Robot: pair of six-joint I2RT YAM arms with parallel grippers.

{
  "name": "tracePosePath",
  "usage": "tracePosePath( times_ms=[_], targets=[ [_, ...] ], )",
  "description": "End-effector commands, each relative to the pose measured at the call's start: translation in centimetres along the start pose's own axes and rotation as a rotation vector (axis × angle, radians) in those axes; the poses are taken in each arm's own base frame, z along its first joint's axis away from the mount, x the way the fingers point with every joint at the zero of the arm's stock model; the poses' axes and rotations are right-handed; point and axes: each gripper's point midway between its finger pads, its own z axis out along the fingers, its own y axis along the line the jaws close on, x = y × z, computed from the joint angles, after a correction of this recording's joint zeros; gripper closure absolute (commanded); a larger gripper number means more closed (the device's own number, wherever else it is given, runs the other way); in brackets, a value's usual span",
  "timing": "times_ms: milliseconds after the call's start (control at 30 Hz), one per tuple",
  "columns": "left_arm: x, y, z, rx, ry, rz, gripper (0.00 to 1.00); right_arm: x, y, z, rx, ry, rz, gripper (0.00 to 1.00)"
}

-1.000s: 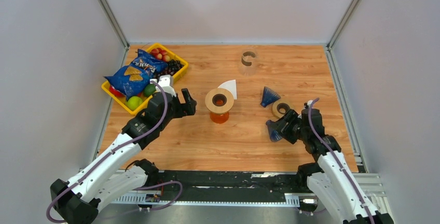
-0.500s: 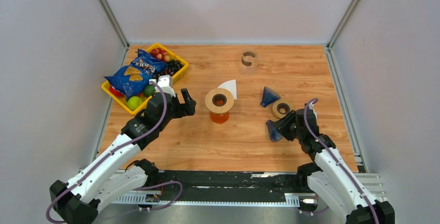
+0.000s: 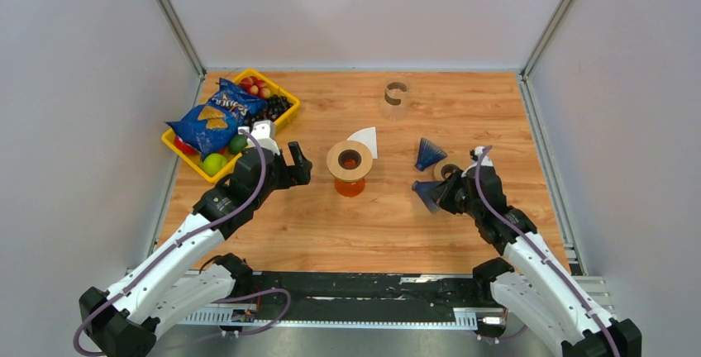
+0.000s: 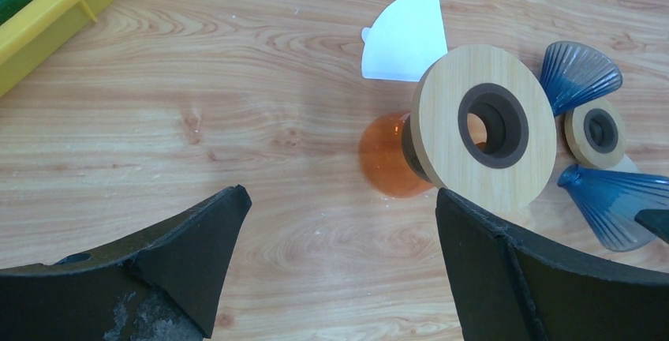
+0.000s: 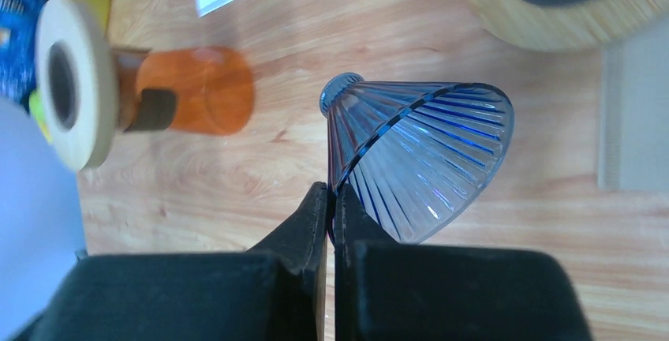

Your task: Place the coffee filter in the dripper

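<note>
The white paper coffee filter [image 3: 364,140] [image 4: 402,37] lies flat on the table just behind an orange glass [image 3: 350,185] [image 5: 197,92] topped by a wooden ring [image 3: 349,159] [image 4: 442,120]. My right gripper [image 3: 442,196] [image 5: 331,195] is shut on the rim of a ribbed blue glass dripper [image 3: 427,194] [image 5: 426,151], which lies tilted with its narrow end pointing left. A second blue dripper [image 3: 428,153] [image 4: 580,73] lies farther back. Left of the orange glass, my left gripper [image 3: 298,161] [image 4: 339,199] hangs wide open with nothing between its fingers.
A small wooden ring [image 3: 447,169] [image 4: 599,132] sits beside the right gripper. A clear glass with a ring [image 3: 397,97] stands at the back. A yellow tray [image 3: 285,113] with a chip bag and fruit is at the back left.
My right gripper has closed on the blue dripper's rim and carried it a little back and to the left. The left arm has not moved.
</note>
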Motion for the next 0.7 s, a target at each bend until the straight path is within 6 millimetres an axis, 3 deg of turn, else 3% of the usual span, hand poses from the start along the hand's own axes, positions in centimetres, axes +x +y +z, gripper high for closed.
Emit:
tracePosePath(
  times_ms=[0, 133, 333, 467, 567, 667],
  targets=[
    [-1.2, -0.5, -0.3, 0.008, -0.024, -0.004, 0.0, -3.3, 7.0, -2.5, -0.212, -0.084, -0.269, 1.0],
    [-1.3, -0.6, -0.2, 0.002, -0.017, -0.005, 0.0, -5.4, 11.2, -4.8, -0.307, -0.153, -0.477, 1.0],
    [-1.1, -1.0, -0.3, 0.021, 0.003, -0.016, 0.0, -6.7, 18.7, -7.8, -0.432, -0.283, -0.998, 1.0],
    [-0.6, -1.1, -0.5, 0.031, 0.022, -0.029, 0.0, -4.3, 22.2, -7.4, -0.465, -0.346, -1.517, 1.0],
    [-0.1, -0.5, -0.7, 0.006, 0.029, -0.048, 0.0, -2.0, 22.8, -6.0, -0.445, -0.358, -1.936, 1.0],
    [-0.1, 0.0, -1.3, -0.006, 0.02, -0.06, 0.0, -2.0, 24.1, -5.3, -0.408, -0.366, -2.109, 1.0]
  ],
)
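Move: The right hand already holds a blue dripper by its rim, just off the table. The wooden ring on the carafe, where the dripper is headed, lies about 18 cm to its left, 6 cm ahead and 3 cm higher. The white filter lies 10 cm beyond that ring and 3 cm to its right; the second dripper is 13 cm straight ahead of the hand. From the left hand, the ring on the carafe is roughly 4 cm ahead, 11 cm right and 7 cm lower. Keeping its pinch on the dripper's rim, the right hand sweeps up by about 18 cm and some 15 cm left towards the wooden ring on the carafe, sinking slightly at the end. On the way the wrist rolls about 100 degrees, counter-clockwise seen from behind the hand, and the fingers swing to point more to the left. ##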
